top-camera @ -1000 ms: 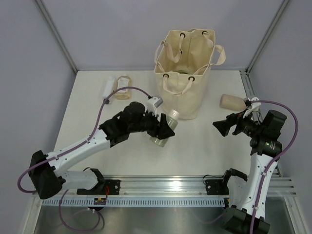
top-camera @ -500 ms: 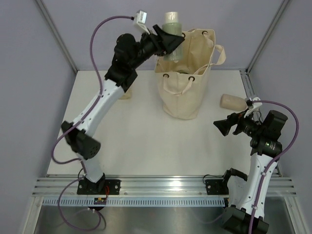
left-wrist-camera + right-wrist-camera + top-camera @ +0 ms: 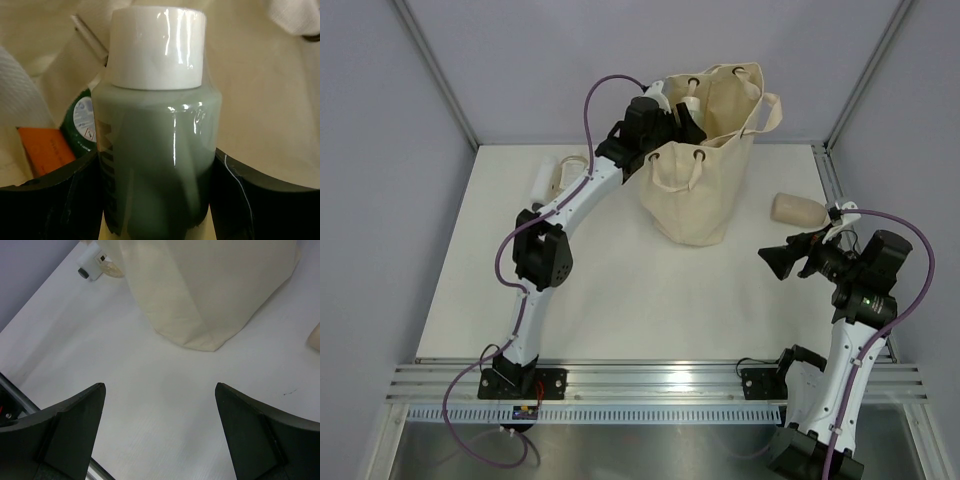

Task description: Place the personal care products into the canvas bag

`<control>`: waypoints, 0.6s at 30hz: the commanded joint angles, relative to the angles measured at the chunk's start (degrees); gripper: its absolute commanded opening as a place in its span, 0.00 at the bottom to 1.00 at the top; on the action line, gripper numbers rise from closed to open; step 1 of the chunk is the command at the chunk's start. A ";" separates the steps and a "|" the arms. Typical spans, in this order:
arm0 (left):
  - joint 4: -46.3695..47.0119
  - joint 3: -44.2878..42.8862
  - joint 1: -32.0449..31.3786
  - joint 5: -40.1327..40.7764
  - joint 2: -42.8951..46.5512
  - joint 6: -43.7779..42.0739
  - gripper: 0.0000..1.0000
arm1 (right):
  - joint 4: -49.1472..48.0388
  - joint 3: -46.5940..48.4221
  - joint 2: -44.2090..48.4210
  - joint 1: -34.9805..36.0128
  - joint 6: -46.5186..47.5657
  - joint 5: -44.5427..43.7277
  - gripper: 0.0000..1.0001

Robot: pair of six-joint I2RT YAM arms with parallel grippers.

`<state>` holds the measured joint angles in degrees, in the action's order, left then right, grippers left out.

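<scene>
My left gripper (image 3: 672,118) reaches into the mouth of the cream canvas bag (image 3: 705,180) and is shut on a sage green bottle (image 3: 157,150) with a white cap (image 3: 690,103). In the left wrist view the black fingers (image 3: 55,195) press on both sides of the bottle, inside the bag. Below it lie a dark green labelled bottle (image 3: 80,120) and an orange product (image 3: 47,155). A peach bottle (image 3: 798,210) lies on the table right of the bag. My right gripper (image 3: 780,262) hovers open over the table (image 3: 160,387), holding nothing.
A white tube (image 3: 545,180) and an amber-beige bottle (image 3: 576,165) lie at the back left, partly behind the left arm. The table's right edge has a metal rail (image 3: 828,175). Grey walls enclose the back and sides.
The left arm lifted the sage green bottle from the table, swung it high over the bag, and has lowered it into the bag's mouth. The right arm stayed still.
</scene>
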<state>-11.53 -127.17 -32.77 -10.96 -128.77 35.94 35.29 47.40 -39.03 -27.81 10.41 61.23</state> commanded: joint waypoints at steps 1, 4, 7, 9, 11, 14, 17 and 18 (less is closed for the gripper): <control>7.93 -1.67 -1.94 0.85 5.99 -3.60 0.50 | -2.42 -0.38 0.79 -0.49 -1.10 1.96 1.00; 6.78 0.34 -2.82 -0.37 7.21 -5.88 0.88 | -2.50 -0.46 0.88 -0.75 -1.01 1.52 0.99; 6.00 2.54 -2.91 -0.72 9.14 -7.03 0.91 | -2.33 -0.55 1.06 -1.01 -0.92 0.91 1.00; 4.68 2.55 -2.91 -0.64 10.03 -7.90 0.94 | -2.33 -0.55 1.06 -1.54 -0.83 0.82 1.00; 3.80 2.28 -2.91 -0.47 11.69 -9.04 0.97 | -2.15 -0.64 0.97 -1.98 -0.66 0.56 1.00; 1.52 1.58 -2.73 -0.20 13.98 -11.68 0.98 | -1.98 -0.55 0.71 -2.07 -0.48 0.29 1.00; 0.20 1.40 -2.38 -0.38 17.23 -13.61 0.98 | -1.63 -0.55 0.62 -2.16 0.04 0.12 0.99; -0.42 1.40 -2.38 -0.38 18.19 -14.23 0.98 | -1.45 -0.55 0.62 -2.16 0.31 -0.15 1.00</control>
<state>-12.75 -124.22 -35.59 -10.72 -116.71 25.76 34.94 46.78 -38.52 -29.52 10.09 61.06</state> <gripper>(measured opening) 0.973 0.993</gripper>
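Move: The left gripper is already in the canvas bag's mouth, pinching the grey-green bottle; the bag's middle lies about 5 cm to its right, level fore and aft, some 9 cm below. On the table, about 26 cm below this hand, the labelled bottle is roughly 12 cm ahead and 31 cm left, the white bottle 12 cm ahead and 40 cm left. From the right gripper, the bag's middle is about 29 cm ahead, 13 cm left and 7 cm below. Let go of the grey-green bottle inside the bag: ease the left gripper down and back about a centimetre, opening the fingers wide, then lift it some 11 cm while drawing it back to about 5 cm in all, up to the bag's near-left rim and clear of the bottle. Tip the fingers up roughly 15 degrees as it rises. ##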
